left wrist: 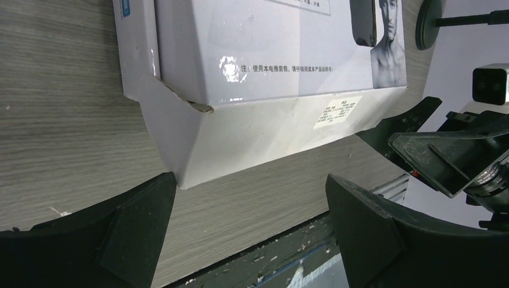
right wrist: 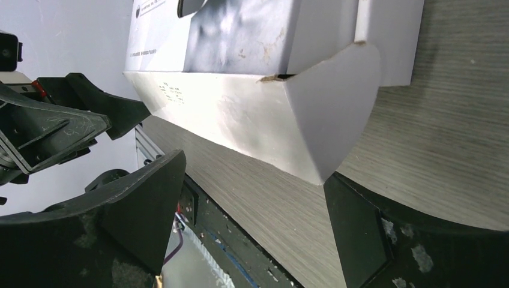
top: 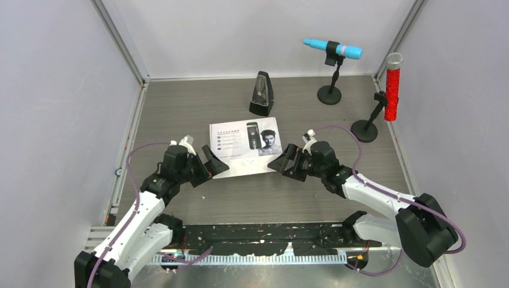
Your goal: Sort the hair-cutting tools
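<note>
None of the hair-cutting tools show; only a printed clipper appears on the lid of a closed white box (top: 246,147) lying flat mid-table. My left gripper (top: 211,171) is open at the box's near left corner. In the left wrist view its jaws (left wrist: 249,180) stand wide with bare table between them, and the box (left wrist: 270,60) corner sits right by one fingertip. My right gripper (top: 283,166) is open at the near right corner. In the right wrist view the box (right wrist: 258,114) corner meets one fingertip of that gripper (right wrist: 253,171). Neither holds anything.
A black metronome (top: 262,94) stands behind the box. A blue microphone (top: 333,49) and a red microphone (top: 392,90) stand on round black bases at the back right. White walls close three sides. A black strip (top: 264,237) runs along the near table edge.
</note>
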Motion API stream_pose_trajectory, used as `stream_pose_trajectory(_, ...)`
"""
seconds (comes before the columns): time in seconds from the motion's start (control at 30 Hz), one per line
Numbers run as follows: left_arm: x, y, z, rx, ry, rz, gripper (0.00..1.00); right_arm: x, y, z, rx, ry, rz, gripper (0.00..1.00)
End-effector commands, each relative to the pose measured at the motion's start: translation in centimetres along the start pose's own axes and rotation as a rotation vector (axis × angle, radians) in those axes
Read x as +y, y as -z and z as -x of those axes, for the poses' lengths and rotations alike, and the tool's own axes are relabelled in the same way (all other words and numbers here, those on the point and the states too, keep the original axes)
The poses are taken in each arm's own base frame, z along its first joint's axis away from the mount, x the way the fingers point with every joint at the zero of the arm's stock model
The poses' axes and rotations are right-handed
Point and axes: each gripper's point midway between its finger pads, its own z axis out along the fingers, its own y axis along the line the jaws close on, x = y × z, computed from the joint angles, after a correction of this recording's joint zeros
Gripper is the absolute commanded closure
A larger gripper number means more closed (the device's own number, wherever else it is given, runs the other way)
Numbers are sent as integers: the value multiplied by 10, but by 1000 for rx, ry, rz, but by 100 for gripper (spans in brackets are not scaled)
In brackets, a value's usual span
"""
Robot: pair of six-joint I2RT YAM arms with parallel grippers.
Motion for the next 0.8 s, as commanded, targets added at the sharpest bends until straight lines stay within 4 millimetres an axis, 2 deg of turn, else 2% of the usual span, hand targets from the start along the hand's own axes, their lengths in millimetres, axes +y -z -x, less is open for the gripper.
stream_pose_trajectory(0.0, -20, 15, 0, 17, 32, -46, 0, 27, 8, 9, -15, -22, 58, 5)
stream_pose_trajectory(0.3, -24, 27, 4, -1, 25, -34, 0, 41, 19, 17, -26, 3, 60, 5)
stream_pose_trajectory(0.33, -18, 29, 8, -18, -8, -5, 0, 33, 20, 17, -25, 48, 24, 5)
stream_pose_trajectory(0.37, -11, 30, 13, -47, -53, 35, 0, 34, 22, 21, -39, 95, 14, 5)
stream_pose_trajectory(0.4, 0, 32, 21, -87, -101, 94, 0, 21, 24, 25, -54, 182, -45, 5)
stream_pose_trajectory(0.53, 19, 35, 54, -268, -280, 179, 0, 13, 33, 50, -158, 488, -93, 5)
stream_pose_trajectory(0.63, 14, 25, 68, -365, -339, 115, 0, 21, 36, 60, -232, 684, -30, 5)
stream_pose_trajectory(0.67, 8, 21, 70, -388, -345, 75, 0, 33, 36, 69, -286, 777, 16, 5)
stream_pose_trajectory(0.7, 1, 18, 72, -409, -350, 30, 0, 33, 35, 63, -279, 825, 49, 5)
stream_pose_trajectory(0.77, -1, 10, 74, -455, -360, -21, 0, 46, 34, 71, -345, 997, 115, 5)
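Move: At the front corners of the closed white box, both open hands stand just above table level. Its middle is about 10 cm ahead and 10 cm right of the left hand, and roughly 9 cm ahead and 12 cm left of the right hand, 3 to 4 cm lower. The metronome stands some 24 cm ahead of the right hand and 7 cm left, and the blue microphone's stand foot about 28 cm ahead and 19 cm right. Backing off the box's front corners, both hands ease about 1 cm back and 2 cm up, then swing apart and forward again beside it: the left some 4 cm left, the right about 3 cm right while climbing further. Both wrists roll, the right by some 35 degrees, the left less, its fingers swinging to point more forward; the grippers stay open and grasp nothing. ##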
